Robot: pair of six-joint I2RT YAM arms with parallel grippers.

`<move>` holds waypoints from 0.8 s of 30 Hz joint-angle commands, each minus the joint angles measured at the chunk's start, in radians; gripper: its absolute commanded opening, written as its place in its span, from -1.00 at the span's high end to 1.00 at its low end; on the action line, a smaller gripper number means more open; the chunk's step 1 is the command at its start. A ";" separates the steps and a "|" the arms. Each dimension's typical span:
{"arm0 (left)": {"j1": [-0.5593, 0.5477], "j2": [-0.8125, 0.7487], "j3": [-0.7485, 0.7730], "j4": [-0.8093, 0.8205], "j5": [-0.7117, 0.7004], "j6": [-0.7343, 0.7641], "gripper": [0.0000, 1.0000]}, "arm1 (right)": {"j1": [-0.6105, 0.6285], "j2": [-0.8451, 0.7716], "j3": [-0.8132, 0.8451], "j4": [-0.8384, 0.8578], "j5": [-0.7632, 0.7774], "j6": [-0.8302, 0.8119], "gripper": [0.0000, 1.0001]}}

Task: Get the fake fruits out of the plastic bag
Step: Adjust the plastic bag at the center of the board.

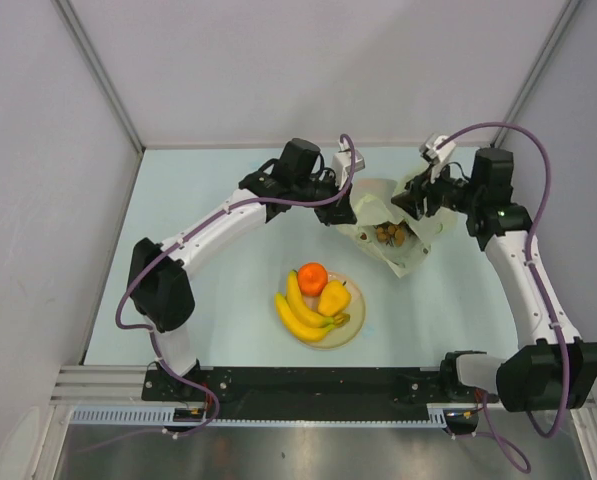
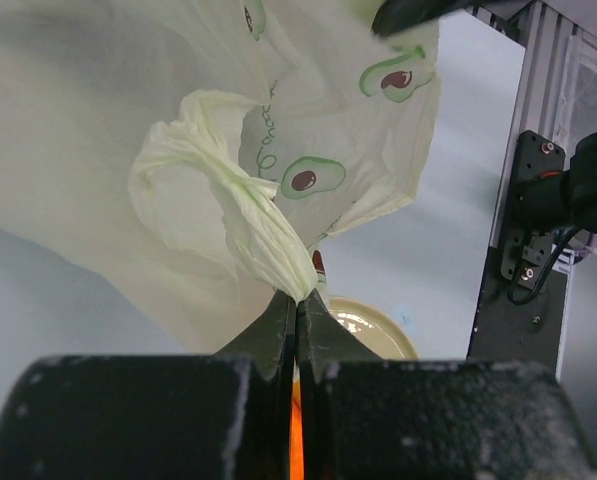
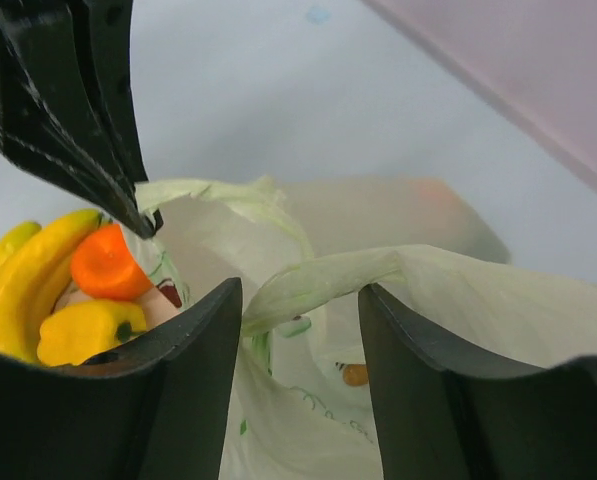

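Observation:
The pale yellow-green plastic bag lies at the back of the table with brown stemmed fruit bits showing in its mouth. My left gripper is shut on a twisted bag handle, seen in the left wrist view. My right gripper is open, and the other bag handle passes between its fingers. A small orange-brown piece sits inside the bag. Bananas, an orange and a yellow lumpy fruit lie on the plate.
The round cream plate sits in front of the bag, near the table's middle; its rim also shows in the left wrist view. Grey walls enclose the table on three sides. The arm mounting rail runs along the near edge.

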 commanded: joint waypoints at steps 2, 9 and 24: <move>0.003 -0.063 -0.007 0.044 -0.010 -0.024 0.99 | 0.080 -0.035 0.022 -0.043 0.116 -0.221 -0.24; 0.003 -0.096 -0.012 0.024 -0.127 -0.021 0.99 | 0.039 -0.166 0.022 0.103 0.557 -0.264 -0.54; 0.002 -0.103 0.120 0.042 -0.210 -0.076 1.00 | -0.231 -0.304 0.099 0.159 0.316 -0.076 -0.98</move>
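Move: The plastic bag's upturned rim runs between the right hand's half-open fingers, barely 2 cm ahead, 1 cm left and 2 cm below; the small brown fruits inside lie about 5 cm ahead and 26 cm below, level with that hand sideways. The left hand already pinches the bag's handle: from it the rim is some 4 cm ahead, 13 cm to the right and 5 cm above, while the orange sits 4 cm back, 7 cm left and 20 cm below. To its right and upward, after a short dip of about 2 cm, the right hand sweeps roughly 15 cm across and 10 cm up, away from the left hand, turning about 40 degrees clockwise and tipping its fingers upward as they spread wide. The left hand keeps its pinch on the handle and then rises some 7 cm, easing a little forward. ##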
